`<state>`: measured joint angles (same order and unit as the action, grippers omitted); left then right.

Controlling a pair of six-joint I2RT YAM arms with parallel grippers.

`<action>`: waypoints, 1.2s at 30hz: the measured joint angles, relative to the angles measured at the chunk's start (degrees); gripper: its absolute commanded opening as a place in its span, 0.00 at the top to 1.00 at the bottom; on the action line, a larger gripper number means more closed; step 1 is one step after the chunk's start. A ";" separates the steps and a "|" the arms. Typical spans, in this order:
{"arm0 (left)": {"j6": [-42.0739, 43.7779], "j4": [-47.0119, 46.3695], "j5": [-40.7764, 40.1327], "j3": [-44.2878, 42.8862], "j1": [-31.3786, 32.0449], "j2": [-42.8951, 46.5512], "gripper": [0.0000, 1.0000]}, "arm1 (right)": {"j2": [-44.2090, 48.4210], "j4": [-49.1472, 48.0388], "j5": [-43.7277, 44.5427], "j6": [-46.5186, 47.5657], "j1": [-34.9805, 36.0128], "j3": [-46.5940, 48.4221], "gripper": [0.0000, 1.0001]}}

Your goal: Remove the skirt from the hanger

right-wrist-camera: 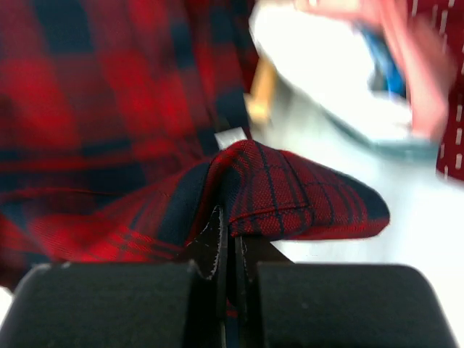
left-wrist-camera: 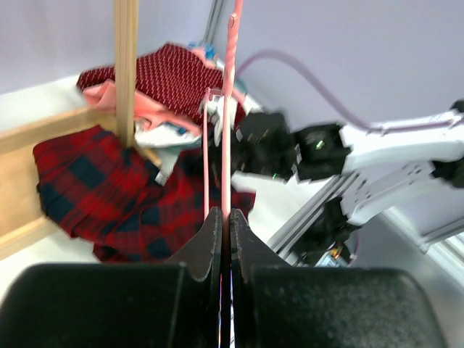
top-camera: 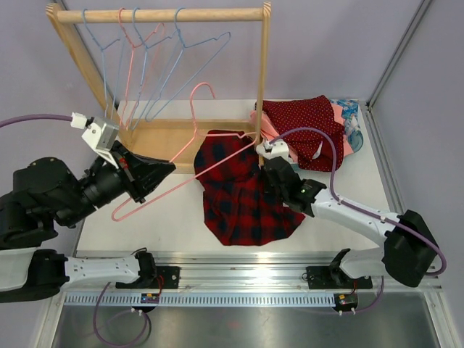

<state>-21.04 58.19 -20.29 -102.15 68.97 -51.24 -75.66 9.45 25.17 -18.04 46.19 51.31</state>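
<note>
A red and navy plaid skirt (top-camera: 239,199) lies on the white table, off a pink wire hanger (top-camera: 194,138). My left gripper (top-camera: 165,172) is shut on the hanger's sloping shoulder and holds it tilted above the table. My right gripper (top-camera: 272,174) is shut on a fold of the skirt's edge (right-wrist-camera: 290,199) at the skirt's right side. The skirt also shows in the left wrist view (left-wrist-camera: 109,196).
A wooden rack (top-camera: 167,72) with several blue and pink wire hangers stands at the back left. A pile of clothes, dark red dotted fabric (top-camera: 304,127) on top, lies at the back right. The table's raised right edge (top-camera: 384,159) is close by.
</note>
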 measured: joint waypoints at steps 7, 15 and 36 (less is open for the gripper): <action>-0.61 -0.81 -6.36 3.78 0.04 -1.75 1.00 | 12.28 4.81 0.63 0.59 -0.63 -1.29 1.00; -5.01 -3.82 -11.52 31.67 0.11 2.84 1.00 | 7.21 12.04 -1.18 11.67 -14.10 35.60 1.00; -12.79 -0.66 -14.56 32.72 0.15 3.78 1.00 | -38.27 8.28 -12.07 6.82 -38.80 73.66 1.00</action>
<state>-33.82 57.54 -34.85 -69.43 69.12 -47.46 -113.93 17.74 13.10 -11.22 7.40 124.97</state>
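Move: The right hand already pinches the skirt; the clothes-filled basin lies about 20 cm ahead of it, 18 cm to its right and 8 cm lower. The foot of the rack's right post stands roughly 12 cm ahead, level sideways and 13 cm lower. The left hand, high up with the bare pink hanger, has the basin about 40 cm ahead, 35 cm right and 43 cm below. Right hand lifts the pinched skirt 40 cm, forward-right over the basin, then sinks; left lowers the hanger 20 cm. ##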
